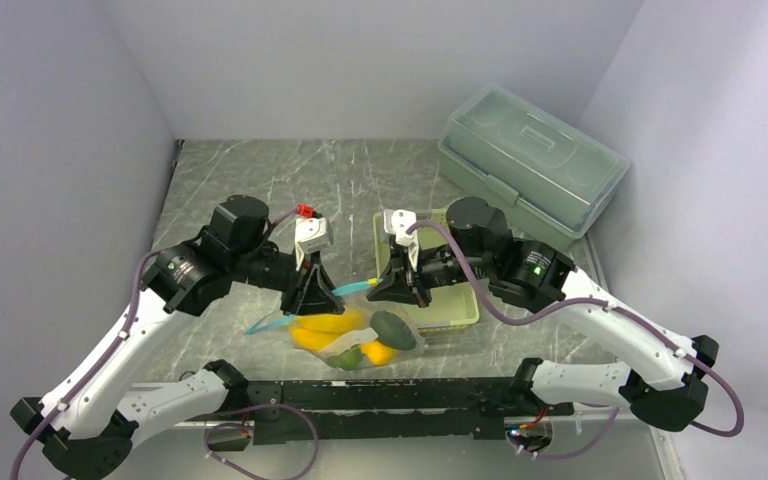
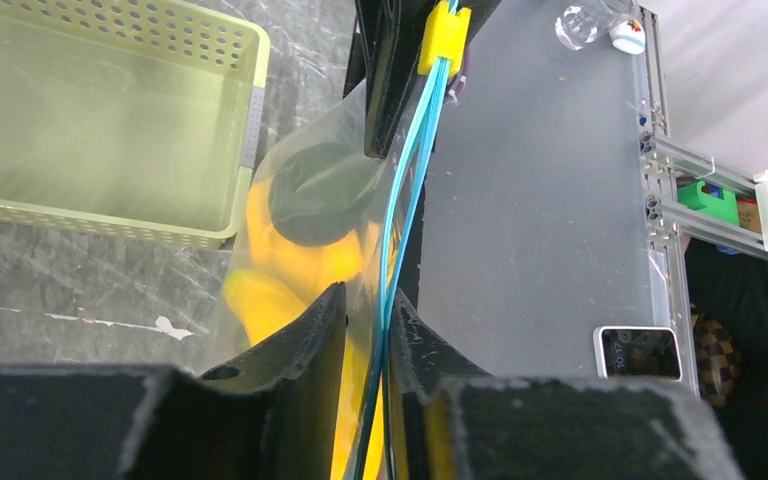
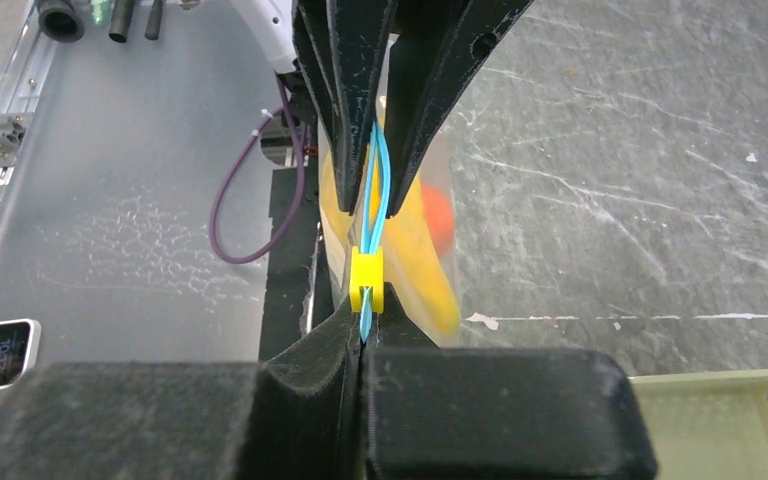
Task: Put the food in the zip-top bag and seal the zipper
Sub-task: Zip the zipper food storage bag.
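The clear zip-top bag (image 1: 355, 335) hangs between my two grippers just above the table. Inside it are yellow bananas (image 1: 325, 328), a dark green avocado (image 1: 393, 330), a green fruit (image 1: 348, 358) and an orange piece (image 1: 378, 352). The light blue zipper (image 1: 290, 315) runs along its mouth. My left gripper (image 2: 375, 310) is closed narrowly round the zipper (image 2: 392, 260), whose two tracks stand apart there. My right gripper (image 3: 365, 335) is shut on the zipper's end right behind the yellow slider (image 3: 367, 275). The slider also shows in the left wrist view (image 2: 445, 40).
The pale green perforated basket (image 1: 465, 305) stands under my right arm and shows nothing inside in the left wrist view (image 2: 250, 100). A large translucent lidded box (image 1: 530, 160) stands at the back right. A phone (image 2: 640, 352) lies on the front ledge.
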`<action>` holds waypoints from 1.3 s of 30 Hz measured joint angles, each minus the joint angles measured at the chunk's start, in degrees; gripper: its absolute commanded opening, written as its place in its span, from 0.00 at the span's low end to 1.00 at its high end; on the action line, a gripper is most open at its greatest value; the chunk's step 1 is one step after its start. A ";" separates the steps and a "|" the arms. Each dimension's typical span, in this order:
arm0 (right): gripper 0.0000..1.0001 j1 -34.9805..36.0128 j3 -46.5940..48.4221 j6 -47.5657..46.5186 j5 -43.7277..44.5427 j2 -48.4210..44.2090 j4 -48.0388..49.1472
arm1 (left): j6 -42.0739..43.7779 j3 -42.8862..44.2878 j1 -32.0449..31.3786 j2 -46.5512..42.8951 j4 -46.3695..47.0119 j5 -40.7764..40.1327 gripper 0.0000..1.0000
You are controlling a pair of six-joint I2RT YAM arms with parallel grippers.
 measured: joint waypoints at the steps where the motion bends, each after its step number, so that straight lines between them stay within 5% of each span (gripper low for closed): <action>1: 0.00 0.00 0.00 0.00 -0.02 -0.02 0.00 | 0.00 0.11 0.00 0.00 0.00 -0.11 0.31; 16: 0.00 0.00 0.02 0.13 -0.28 1.40 -3.19 | -2.69 1.99 0.00 -0.04 5.53 -0.90 0.60; 39: 0.00 0.00 0.04 5.27 -2.43 2.89 -0.68 | -10.32 -1.38 0.00 1.97 22.60 4.68 0.58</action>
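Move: The yellow slider is about 6 cm to the left gripper's right, 1 cm farther out and some 3 cm higher; it sits about 2 cm to the left of the closed right fingertips, level with them both in height and fore-and-aft. From the left gripper, the bananas in the bag lie roughly 10 cm below, 2 cm left and 1 cm back, the avocado about 12 cm below, 11 cm right and 1 cm back; the basket is 18 cm right, 14 cm out and 22 cm down. Open the left gripper further, to rather more than half wide, freeing the blue zipper strip, and lift it about 5 cm while working it some 3 cm right and 2 cm forward towards the yellow slider, tipping the fingers up by roughly 10 degrees until nearly level. Keep the right fingers shut on the strip's end beside the slider; dip them about 2.5 cm, then come back up 1 cm. ##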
